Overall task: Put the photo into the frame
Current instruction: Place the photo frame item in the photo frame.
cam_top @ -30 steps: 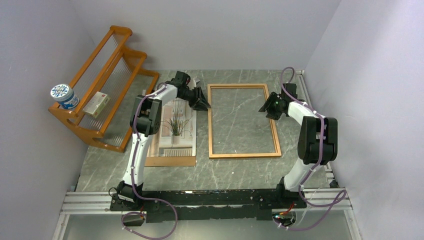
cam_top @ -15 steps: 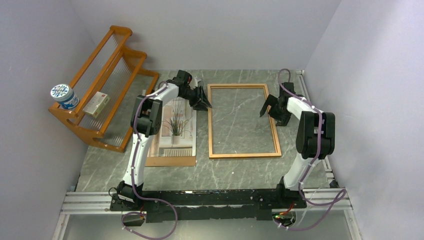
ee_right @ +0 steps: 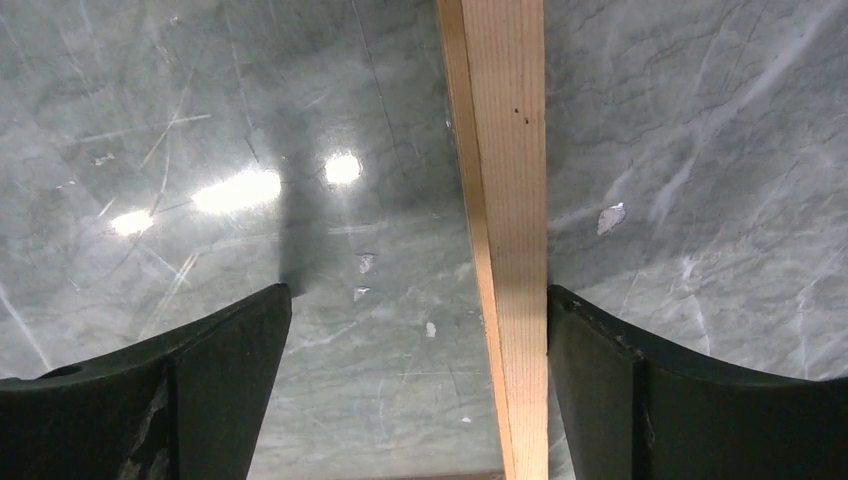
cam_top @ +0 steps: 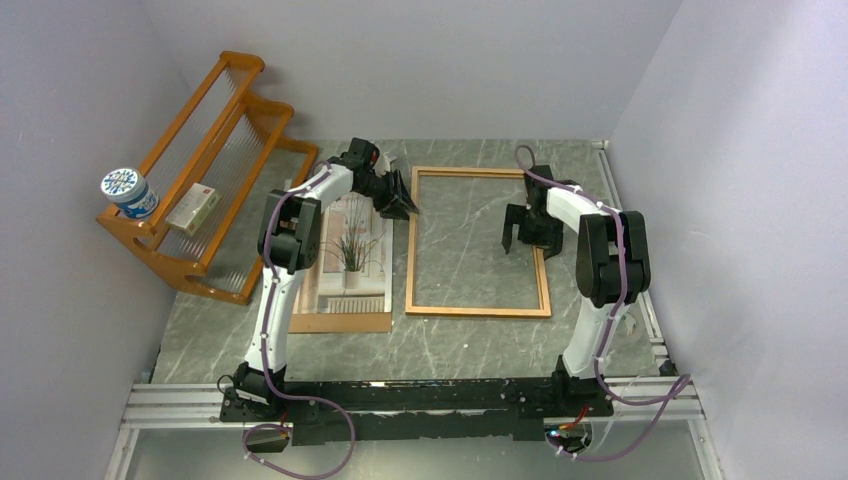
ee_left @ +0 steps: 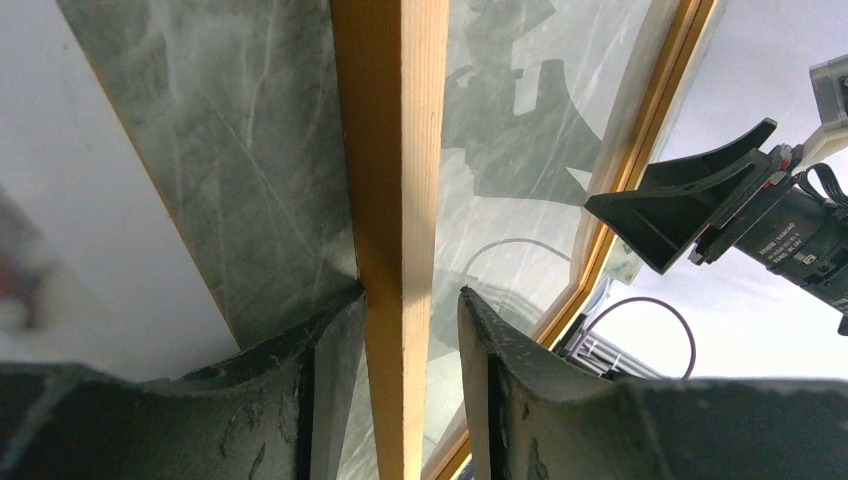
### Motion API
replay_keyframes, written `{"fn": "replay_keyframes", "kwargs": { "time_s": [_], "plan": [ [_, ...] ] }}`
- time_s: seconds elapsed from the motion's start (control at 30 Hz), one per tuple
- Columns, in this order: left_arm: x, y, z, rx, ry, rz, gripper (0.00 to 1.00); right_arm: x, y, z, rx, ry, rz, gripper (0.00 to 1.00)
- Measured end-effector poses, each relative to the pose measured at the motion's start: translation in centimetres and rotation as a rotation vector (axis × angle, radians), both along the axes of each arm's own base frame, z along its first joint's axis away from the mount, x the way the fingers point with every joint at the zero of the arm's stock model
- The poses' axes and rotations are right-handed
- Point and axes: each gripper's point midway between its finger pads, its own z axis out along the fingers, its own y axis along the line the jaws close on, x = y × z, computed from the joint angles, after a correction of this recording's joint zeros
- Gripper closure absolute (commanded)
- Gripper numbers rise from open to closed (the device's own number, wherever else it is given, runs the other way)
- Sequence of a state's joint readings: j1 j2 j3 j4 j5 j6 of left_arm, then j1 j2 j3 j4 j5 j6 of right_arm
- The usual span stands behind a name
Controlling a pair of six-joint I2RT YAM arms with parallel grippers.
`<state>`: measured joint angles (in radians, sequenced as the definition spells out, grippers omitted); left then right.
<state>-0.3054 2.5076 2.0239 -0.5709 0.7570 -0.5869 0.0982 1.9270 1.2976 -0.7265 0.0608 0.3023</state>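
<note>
The frame (cam_top: 477,312) lies flat on the grey marble table, right of the photo (cam_top: 350,255), a print of a spiky potted plant. My left gripper (cam_top: 400,197) straddles the frame's left rail near its far corner. In the left wrist view the rail (ee_left: 395,150) runs between the jaws of that gripper (ee_left: 410,292); one finger touches it and the other stands a little off, so it is open. My right gripper (cam_top: 524,243) is wide open over the right rail (ee_right: 505,150). In the right wrist view this gripper (ee_right: 418,290) has its right finger (ee_right: 600,360) against the rail's outer side.
The photo rests on a plain brown backing board (cam_top: 340,322). An orange wooden shelf rack (cam_top: 215,150) stands at the far left, carrying a blue-and-white tub (cam_top: 128,192) and a small box (cam_top: 193,208). Walls close in on both sides and the back.
The frame has slid left, closer to the photo. My right gripper swung in over the frame's right rail and opened wide. The left gripper's jaws loosened slightly around the left rail.
</note>
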Motion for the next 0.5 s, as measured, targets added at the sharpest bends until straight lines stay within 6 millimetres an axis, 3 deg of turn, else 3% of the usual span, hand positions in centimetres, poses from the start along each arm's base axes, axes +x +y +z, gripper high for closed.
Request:
{"fn": "replay_keyframes", "kwargs": {
  "time_s": [0.13, 0.3, 0.5],
  "plan": [
    [0.0, 0.0, 0.0, 0.004, -0.004, 0.002, 0.52, -0.1, -0.1, 0.0, -0.003, 0.011, 0.009, 0.22],
    [0.0, 0.1, 0.0, 0.004, -0.005, 0.003, 0.52, -0.4, -0.7, 0.0, -0.020, 0.024, 0.012, 0.36],
    [0.0, 0.1, 0.0, 0.004, -0.005, 0.003, 0.52, -0.5, -1.3, 0.0, -0.044, 0.030, 0.009, 0.41]
  ]
}}
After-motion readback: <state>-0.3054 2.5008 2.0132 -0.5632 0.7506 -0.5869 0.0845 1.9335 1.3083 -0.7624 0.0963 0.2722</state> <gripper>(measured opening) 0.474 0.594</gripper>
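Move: The frame's right rail is what my right fingers are closing on: its stretch beside the hand lies about 3 cm to the right, level fore-and-aft and at fingertip height. The near rail's middle is some 17 cm back and 12 cm left, the left rail roughly 28 cm left. The photo lies some 45 cm left, level with the hand. From my left hand, that right rail is about 30 cm right and 11 cm back. I close the fingers of my right hand from wide open to a bit over half, easing the hand about 1.5 cm to the right so that its right fingertip stays against the rail's outer face while the left one comes in towards the inner face. My left hand stays put with its fingers on either side of the left rail. ##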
